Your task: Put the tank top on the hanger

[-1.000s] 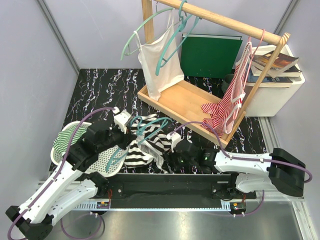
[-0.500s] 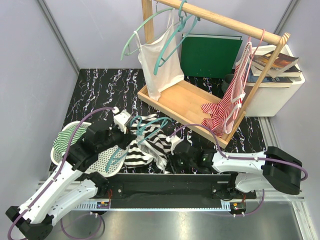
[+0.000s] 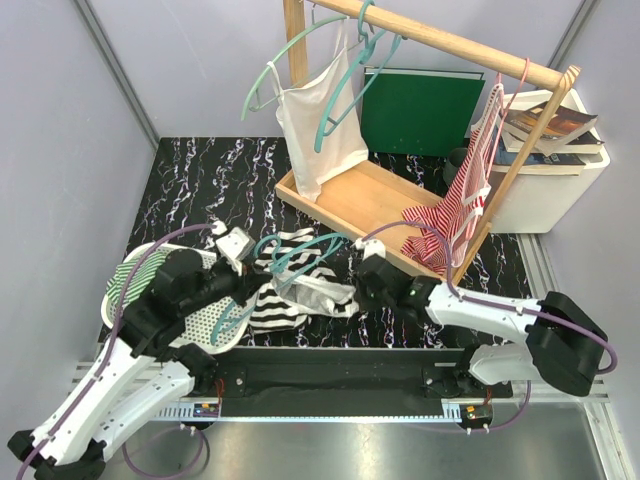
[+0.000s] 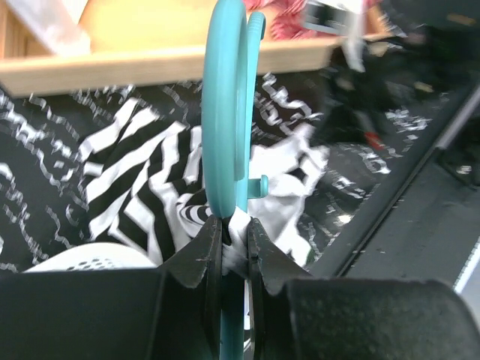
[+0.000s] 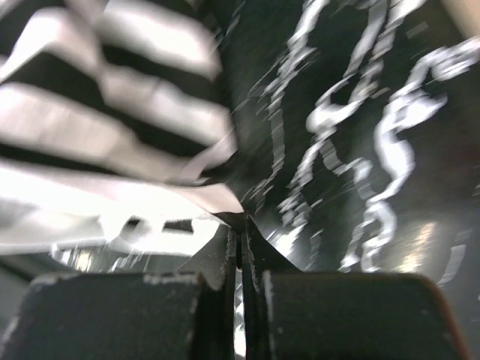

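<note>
The black-and-white striped tank top (image 3: 290,305) lies bunched on the dark marbled table, with the teal hanger (image 3: 300,252) partly threaded through it. My left gripper (image 3: 248,280) is shut on the hanger's bar, and a fold of white cloth is caught between the fingers. In the left wrist view the hanger (image 4: 223,112) rises from that gripper (image 4: 235,229) over the tank top (image 4: 142,172). My right gripper (image 3: 358,287) is shut on the tank top's right edge and stretches it sideways. In the blurred right wrist view the striped tank top (image 5: 112,112) runs to the left from the right gripper (image 5: 240,225).
A wooden rack (image 3: 440,40) with a tray base (image 3: 370,205) stands behind. It holds a white top (image 3: 320,130) on teal hangers and a red-striped garment (image 3: 450,215). A green binder (image 3: 420,110) and a white box with books (image 3: 555,160) are at the back right. A white perforated basket (image 3: 205,325) sits at the left.
My right gripper shut on the tank top's edge and moved back and to the right, drawing the cloth out. The left arm shifted slightly left, still holding the hanger.
</note>
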Robot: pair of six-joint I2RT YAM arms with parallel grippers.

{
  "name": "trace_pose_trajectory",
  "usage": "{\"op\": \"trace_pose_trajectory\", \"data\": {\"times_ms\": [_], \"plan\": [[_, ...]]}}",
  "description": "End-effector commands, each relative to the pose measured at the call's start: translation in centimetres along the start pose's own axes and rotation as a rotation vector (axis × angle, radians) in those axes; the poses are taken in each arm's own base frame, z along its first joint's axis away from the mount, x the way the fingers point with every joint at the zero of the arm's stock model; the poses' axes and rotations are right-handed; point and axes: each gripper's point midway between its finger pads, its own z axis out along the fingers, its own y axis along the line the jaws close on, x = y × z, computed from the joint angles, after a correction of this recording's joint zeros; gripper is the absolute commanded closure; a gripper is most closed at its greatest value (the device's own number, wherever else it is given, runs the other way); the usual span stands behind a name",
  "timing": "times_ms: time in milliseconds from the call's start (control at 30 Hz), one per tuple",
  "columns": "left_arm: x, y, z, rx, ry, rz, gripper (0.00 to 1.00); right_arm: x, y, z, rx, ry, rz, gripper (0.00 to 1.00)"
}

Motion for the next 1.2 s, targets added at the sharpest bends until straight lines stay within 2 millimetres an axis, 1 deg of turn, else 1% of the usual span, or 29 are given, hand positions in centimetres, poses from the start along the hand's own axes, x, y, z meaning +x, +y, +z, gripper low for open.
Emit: {"op": "trace_pose_trajectory", "data": {"times_ms": [0,100,133,167,200,233,267,333,367,467,533,733,767,833,933,1000,1033,1100,1167], "plan": [[-3.2,-2.3,-1.6,0.109,-0.171,0.051,1.00,-5.2,-1.9,0.3,0.099,-0.107,0.014,1.00],[-3.4,-2.7,-2.0,0.130,-0.193,0.060,1.00,-7.4,-2.4,0.4,0.125,-0.142,0.018,1.00],[-3.4,-2.7,-2.0,0.129,-0.193,0.060,1.00,-8.0,-3.0,0.5,0.143,-0.151,0.021,1.00],[-3.2,-2.8,-2.0,0.136,-0.186,0.059,1.00,-9.3,-3.1,0.4,0.160,-0.174,0.030,1.00],[-3.3,-3.0,-2.0,0.148,-0.187,0.064,1.00,-9.9,-3.6,0.4,0.178,-0.181,0.039,1.00],[-3.4,-3.4,-2.1,0.171,-0.188,0.067,1.00,-10.5,-4.3,0.2,0.202,-0.188,0.060,1.00],[-3.4,-3.5,-2.2,0.175,-0.191,0.070,1.00,-11.7,-4.4,-0.1,0.209,-0.211,0.068,1.00],[-3.4,-3.2,-2.1,0.157,-0.192,0.067,1.00,-12.8,-4.6,-0.5,0.210,-0.232,0.071,1.00],[-3.4,-3.1,-2.2,0.150,-0.196,0.067,1.00,-14.0,-4.7,-1.2,0.213,-0.260,0.073,1.00],[-3.5,-2.6,-2.2,0.121,-0.201,0.065,1.00,-14.6,-5.4,-1.9,0.229,-0.271,0.071,1.00],[-3.4,-2.1,-2.2,0.092,-0.199,0.057,1.00,-14.6,-5.8,-2.4,0.239,-0.269,0.063,1.00],[-3.3,-2.0,-1.9,0.090,-0.188,0.054,1.00,-15.8,-7.8,-4.5,0.279,-0.305,0.068,1.00],[-3.3,-2.1,-1.9,0.093,-0.188,0.055,1.00,-16.2,-7.8,-5.1,0.271,-0.321,0.070,1.00],[-3.3,-2.1,-1.9,0.096,-0.188,0.055,1.00,-16.4,-8.3,-5.4,0.277,-0.326,0.071,1.00],[-3.1,-2.2,-1.8,0.103,-0.180,0.054,1.00,-17.3,-8.1,-6.2,0.265,-0.347,0.067,1.00],[-3.0,-2.2,-1.7,0.105,-0.173,0.051,1.00,-17.6,-8.0,-6.3,0.260,-0.344,0.061,1.00],[-3.0,-2.3,-1.6,0.111,-0.171,0.052,1.00,-18.0,-7.5,-6.6,0.237,-0.350,0.059,1.00],[-2.8,-2.2,-1.5,0.111,-0.165,0.050,1.00,-18.2,-6.9,-6.7,0.206,-0.355,0.087,1.00],[-2.7,-2.3,-1.4,0.115,-0.159,0.050,1.00,-18.4,-5.5,-6.8,0.134,-0.350,0.099,1.00]]}}
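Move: My right hand already pinches an edge of the tank top low over the table. The hanger's right end, where I'm taking it, is about 10 cm ahead, 2 cm left and 13 cm above. The tank top's loose body lies some 15 cm to the left, about level; the wooden tray's middle is roughly 20 cm ahead and 5 cm right. From my left hand, which holds the hanger, that end is about 10 cm ahead and 18 cm right, at nearly my height. Keeping the tank top's edge pinched, I pull it with my right hand forward and up, about 12 cm each way, easing right in the later part until I'm beside the hanger's right end; the fingers tip up and swing clockwise, some 15 degrees each. My left hand keeps its grip on the hanger and the white cloth there, drawing slightly back and up, then holding nearly still. ##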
